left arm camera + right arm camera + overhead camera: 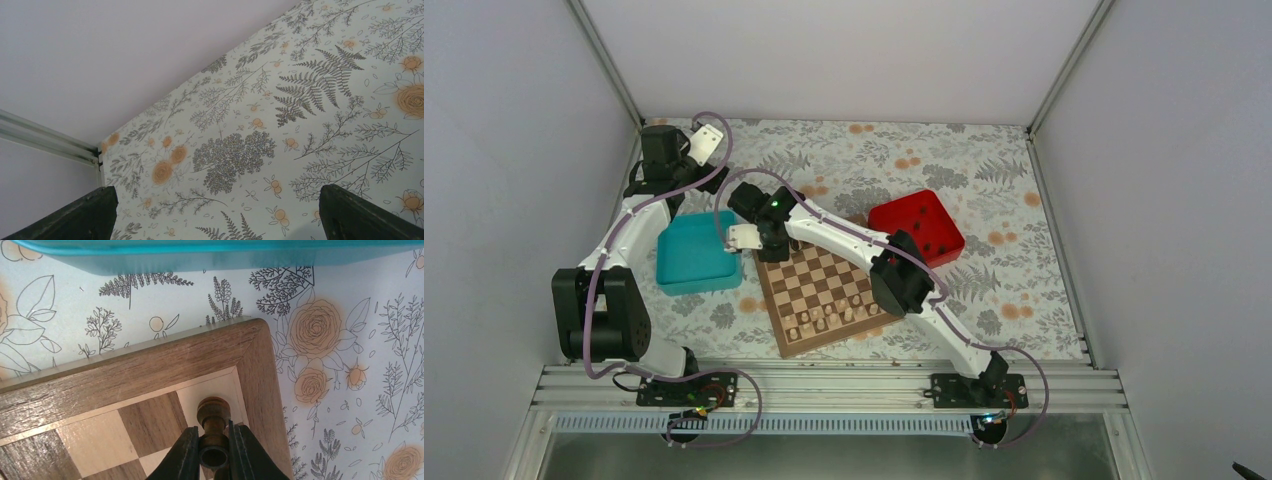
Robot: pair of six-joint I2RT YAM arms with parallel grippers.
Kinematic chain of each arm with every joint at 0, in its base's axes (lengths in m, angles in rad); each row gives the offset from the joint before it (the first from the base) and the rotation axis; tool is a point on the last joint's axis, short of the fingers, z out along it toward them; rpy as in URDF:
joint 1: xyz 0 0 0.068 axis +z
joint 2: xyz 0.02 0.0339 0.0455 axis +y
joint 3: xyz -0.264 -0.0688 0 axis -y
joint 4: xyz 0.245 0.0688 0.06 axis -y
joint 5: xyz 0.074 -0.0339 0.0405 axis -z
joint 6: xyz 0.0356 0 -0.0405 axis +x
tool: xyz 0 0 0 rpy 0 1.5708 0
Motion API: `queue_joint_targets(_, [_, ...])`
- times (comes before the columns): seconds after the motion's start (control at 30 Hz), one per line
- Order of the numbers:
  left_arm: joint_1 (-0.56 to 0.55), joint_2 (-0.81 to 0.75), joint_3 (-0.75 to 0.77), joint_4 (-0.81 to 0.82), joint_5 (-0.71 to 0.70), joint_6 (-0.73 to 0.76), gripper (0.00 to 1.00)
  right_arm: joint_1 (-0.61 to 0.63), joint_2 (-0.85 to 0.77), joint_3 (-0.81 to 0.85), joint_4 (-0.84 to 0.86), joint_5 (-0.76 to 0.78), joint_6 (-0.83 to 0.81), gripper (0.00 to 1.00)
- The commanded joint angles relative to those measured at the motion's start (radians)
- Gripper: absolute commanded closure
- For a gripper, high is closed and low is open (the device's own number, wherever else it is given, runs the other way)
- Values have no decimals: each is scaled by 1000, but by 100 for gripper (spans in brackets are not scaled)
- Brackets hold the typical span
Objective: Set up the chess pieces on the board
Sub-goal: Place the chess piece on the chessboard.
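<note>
The board [824,290] lies mid-table, with pale chessmen along its near rows. My right gripper [214,440] is shut on a dark brown chess piece [213,412], held over the light corner square at the board's far left corner [250,347]; I cannot tell whether its base touches the square. In the top view this gripper [769,245] is at that corner. More dark pieces [936,243] lie in the red tray [894,215]. My left gripper [215,220] is open and empty over bare floral cloth at the far left, seen in the top view [706,142].
A teal tray [694,255] sits left of the board, its edge close to the held piece [200,255]. The enclosure walls and metal frame ring the table. Floral cloth covers the surface.
</note>
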Motion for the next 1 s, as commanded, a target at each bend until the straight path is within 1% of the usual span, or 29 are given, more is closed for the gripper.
queue_joint_targets(0.0, [5, 2, 21, -7, 22, 5, 0, 1, 12, 5, -4, -3, -10, 86])
queue_joint_targets(0.17, [5, 2, 22, -8, 23, 4, 0, 1, 6, 4, 8, 1, -7, 75])
queue_joint_targets(0.3, [5, 0, 22, -9, 23, 3, 0, 1, -2, -1, 18, 3, -5, 69])
queue_joint_targets(0.57, [6, 0, 21, -5, 23, 1, 0, -3, -45, -2, 71, 16, 6, 65])
queue_joint_targets(0.7, [5, 2, 22, -8, 25, 2, 0, -7, -65, -2, 67, 31, 6, 64])
queue_joint_targets(0.97, [5, 0, 23, -14, 34, 2, 0, -11, -84, -21, 52, 7, 12, 62])
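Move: The right hand already holds the dark chess piece upright on the board's far-left corner square, its middle some 2 cm straight below the hand point. The next dark piece is about 3 cm to its right and 1 cm farther out; another stands 6 cm right, 2 cm farther out. The teal box's middle is 16 cm left, level fore and aft, some 4 cm below. From the left hand the held piece lies about 18 cm right, 15 cm back and 17 cm down. The right fingers let go of the dark piece on the corner square, opening from nearly shut to a bit over a third while the hand holds still; then the hand draws up off the piece by about 2 cm, easing roughly 1 cm forward with barely any tilt. ##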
